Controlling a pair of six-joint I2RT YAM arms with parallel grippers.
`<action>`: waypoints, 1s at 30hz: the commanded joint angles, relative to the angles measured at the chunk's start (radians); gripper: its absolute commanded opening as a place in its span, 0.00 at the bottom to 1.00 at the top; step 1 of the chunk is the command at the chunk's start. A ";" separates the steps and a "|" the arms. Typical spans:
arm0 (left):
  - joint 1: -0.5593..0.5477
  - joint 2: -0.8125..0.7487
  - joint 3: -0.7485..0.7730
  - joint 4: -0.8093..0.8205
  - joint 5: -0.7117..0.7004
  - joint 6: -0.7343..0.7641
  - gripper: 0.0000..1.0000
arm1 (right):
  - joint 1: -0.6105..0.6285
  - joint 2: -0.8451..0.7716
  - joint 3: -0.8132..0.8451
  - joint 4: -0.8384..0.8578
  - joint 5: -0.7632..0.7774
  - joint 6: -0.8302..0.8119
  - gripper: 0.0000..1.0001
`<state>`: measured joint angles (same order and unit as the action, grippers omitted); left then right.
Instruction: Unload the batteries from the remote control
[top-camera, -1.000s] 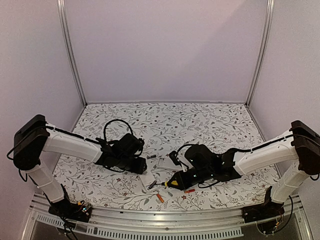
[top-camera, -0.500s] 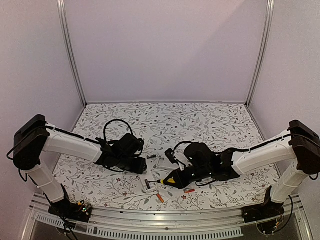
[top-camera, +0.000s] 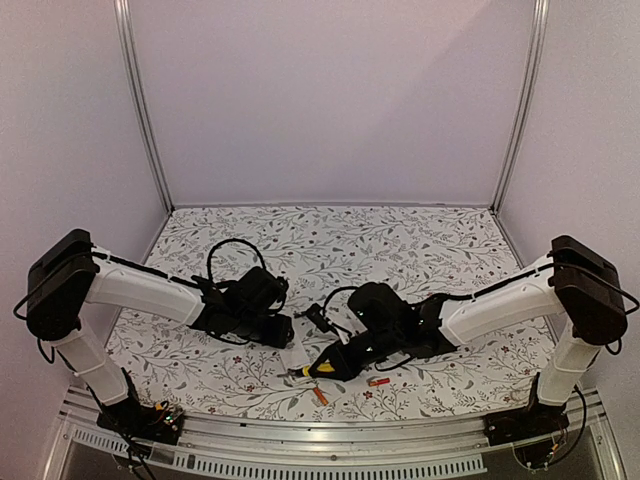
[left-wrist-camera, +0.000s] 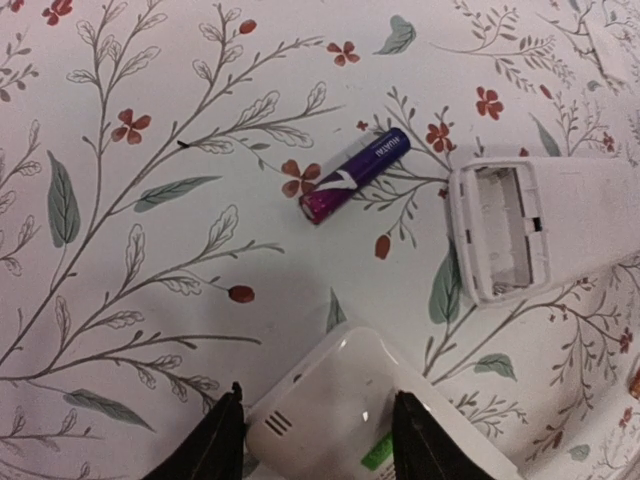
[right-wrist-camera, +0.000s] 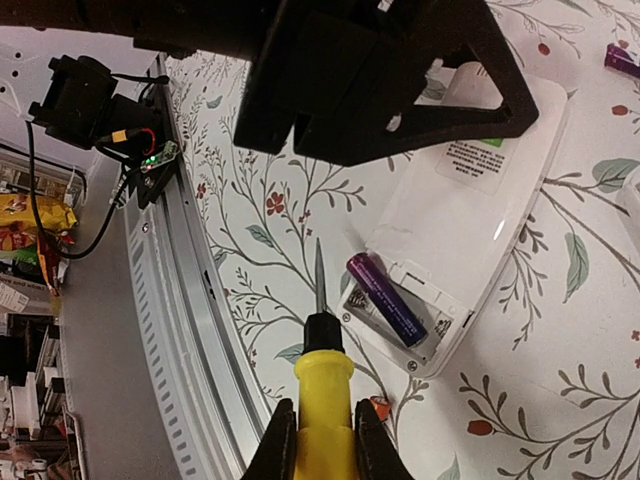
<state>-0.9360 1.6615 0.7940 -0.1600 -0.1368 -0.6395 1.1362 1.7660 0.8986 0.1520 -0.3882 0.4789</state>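
Note:
In the left wrist view my left gripper (left-wrist-camera: 318, 440) is shut on the end of a white remote control (left-wrist-camera: 345, 410), a finger pressing on each side. The remote's open compartment holds a purple battery (right-wrist-camera: 385, 300). My right gripper (right-wrist-camera: 322, 445) is shut on a yellow-handled screwdriver (right-wrist-camera: 323, 395). Its tip points at the table just left of that compartment. A second purple battery (left-wrist-camera: 355, 175) lies loose on the table. From above, two red-orange batteries (top-camera: 320, 396) (top-camera: 378, 381) lie near the front edge, and both grippers (top-camera: 283, 333) (top-camera: 340, 362) meet over the remote (top-camera: 297, 357).
A second white remote (left-wrist-camera: 540, 225) lies to the right of the loose battery with its compartment open and empty. The table's metal front rail (right-wrist-camera: 190, 330) runs close beside the screwdriver. The left arm's black wrist (right-wrist-camera: 370, 70) hangs over the held remote.
The right arm has swung left and brought the screwdriver up to the held remote. The left arm has not moved.

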 joint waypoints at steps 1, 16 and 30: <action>-0.023 0.027 -0.035 -0.119 0.004 0.006 0.49 | -0.001 -0.026 -0.004 -0.004 -0.005 -0.007 0.00; -0.022 0.034 -0.031 -0.119 0.005 0.009 0.49 | -0.001 -0.183 -0.070 -0.186 0.196 0.035 0.00; -0.022 0.035 -0.032 -0.124 0.005 0.005 0.49 | -0.022 -0.125 -0.082 -0.194 0.099 0.001 0.00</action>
<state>-0.9371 1.6615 0.7940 -0.1600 -0.1390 -0.6399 1.1244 1.6119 0.8299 -0.0444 -0.2279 0.5030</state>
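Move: The battery in the remote's open compartment lies about 6 cm to the right hand's left, some 2 cm ahead and 6 cm below; the screwdriver this hand holds already reaches left past it. A loose orange battery lies roughly 4 cm back and 1 cm left of the right hand, a red one about 11 cm to its right and level with it. From the left hand, the compartment battery is some 8 cm back and 3 cm right. The screwdriver tip is brought to the right-hand end of the compartment battery, seemingly touching there, while the left fingers keep still on the remote's far end. To get there the right hand, its grip on the yellow handle kept, lifts about 4 cm while drawing right, then sinks as far again, ending 5 cm to the right and turned slightly clockwise. ##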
